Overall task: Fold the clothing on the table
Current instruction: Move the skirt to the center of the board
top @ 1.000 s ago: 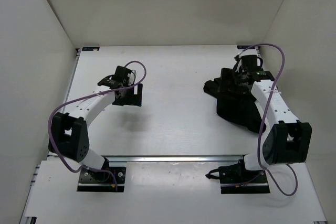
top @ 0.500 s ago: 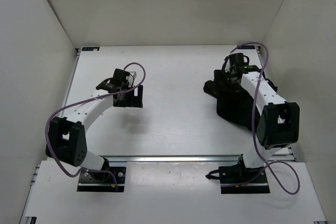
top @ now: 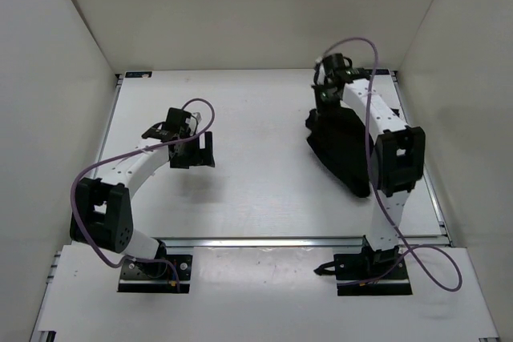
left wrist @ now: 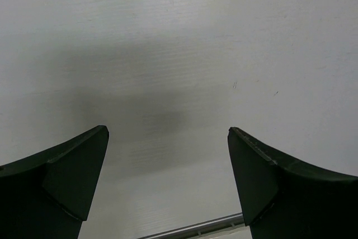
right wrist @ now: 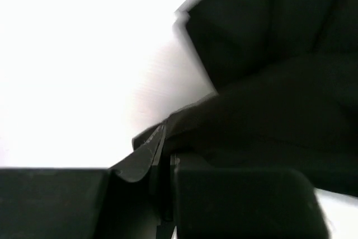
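The black clothing [top: 341, 154] lies on the right half of the white table [top: 256, 110], bunched into a long heap with pleat-like folds [right wrist: 263, 54]. My right gripper [top: 325, 100] sits at the heap's far end. In the right wrist view its jaws [right wrist: 166, 146] are shut on an edge of the fabric. My left gripper [top: 206, 150] hovers over bare table at centre left, well away from the garment. Its fingers [left wrist: 168, 135] stand wide open with nothing between them.
White wall panels enclose the table on the left, back and right. An aluminium rail [top: 264, 241] runs along the near edge, with both arm bases on the near side of it. Purple cables loop off each arm.
My right gripper closed on the clothing's edge and swung toward the far side and leftward, drawing the heap longer and narrower. The left arm drifted slightly left, still open.
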Available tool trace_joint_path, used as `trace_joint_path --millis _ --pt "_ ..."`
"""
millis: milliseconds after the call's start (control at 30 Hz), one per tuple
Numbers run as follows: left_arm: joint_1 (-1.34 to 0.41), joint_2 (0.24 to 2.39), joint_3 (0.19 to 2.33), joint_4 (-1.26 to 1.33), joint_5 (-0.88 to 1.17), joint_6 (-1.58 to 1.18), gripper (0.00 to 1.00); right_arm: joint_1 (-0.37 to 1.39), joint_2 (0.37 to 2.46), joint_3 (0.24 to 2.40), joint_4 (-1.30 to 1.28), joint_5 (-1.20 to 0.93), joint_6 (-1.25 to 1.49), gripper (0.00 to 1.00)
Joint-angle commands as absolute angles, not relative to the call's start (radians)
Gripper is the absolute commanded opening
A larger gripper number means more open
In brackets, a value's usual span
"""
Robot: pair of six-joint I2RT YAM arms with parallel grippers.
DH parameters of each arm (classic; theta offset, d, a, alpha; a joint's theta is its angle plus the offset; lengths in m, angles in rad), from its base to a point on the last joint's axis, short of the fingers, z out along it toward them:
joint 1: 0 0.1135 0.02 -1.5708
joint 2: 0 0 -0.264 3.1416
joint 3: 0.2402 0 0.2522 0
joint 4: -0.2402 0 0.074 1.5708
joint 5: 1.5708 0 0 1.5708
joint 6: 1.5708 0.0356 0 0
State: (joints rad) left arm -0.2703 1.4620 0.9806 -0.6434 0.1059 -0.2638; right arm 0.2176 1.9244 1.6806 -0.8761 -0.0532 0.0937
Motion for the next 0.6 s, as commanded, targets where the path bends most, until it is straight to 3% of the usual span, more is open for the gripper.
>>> trace_joint_path --millis 0,67,200,300,367,467,567 --pt "-0.223 1.41 0.994 -0.61 0.156 -0.298 0.98 0.33 2.009 2.072 -0.914 -0.237 0.049 0.0" --pt "-0.212 1.39 1.018 -0.615 0.138 -0.298 0.99 0.35 1.982 2.248 -0.845 -0.362 0.047 0.0" --pt "-0.198 1.307 1.037 -0.606 0.153 -0.311 0.99 0.341 1.791 2.273 -0.546 -0.51 0.148 0.0" --pt "-0.163 1.241 1.051 -0.611 0.195 -0.333 0.98 0.253 1.565 2.019 -0.302 -0.586 0.261 0.0" --pt "-0.126 1.198 1.052 -0.607 0.241 -0.351 0.99 0.195 1.421 1.713 -0.223 -0.577 0.265 0.0" --pt "-0.146 1.129 1.068 -0.607 0.273 -0.39 0.99 0.074 1.339 1.357 -0.195 -0.626 0.284 0.0" --pt "-0.169 1.101 1.051 -0.595 0.304 -0.417 0.98 0.069 1.296 1.011 -0.175 -0.658 0.278 0.0"
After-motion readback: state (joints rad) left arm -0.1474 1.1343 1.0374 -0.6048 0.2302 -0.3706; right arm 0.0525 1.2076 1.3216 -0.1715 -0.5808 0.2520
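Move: My right hand already pinches the skirt's far left part, low over the table. The board's centre, where the skirt is to go, lies some 13 cm to this hand's left, 13 cm back towards me and about 8 cm below. The bulk of the skirt trails about 11 cm back and 4 cm right of the hand, some 6 cm lower. From my empty left hand the board's centre is roughly 20 cm to the right, about level fore and aft, 5 cm below. I keep the skirt pinched shut in my right fingers and fling it: a fast swing up of over 30 cm, first also forward and some 15 cm left, then back and right again, sinking about 5 cm at the end while my fingers tip up and forward some 50 degrees or more. My open left hand rises about 13 cm, tilting its fingertips up and forward. ##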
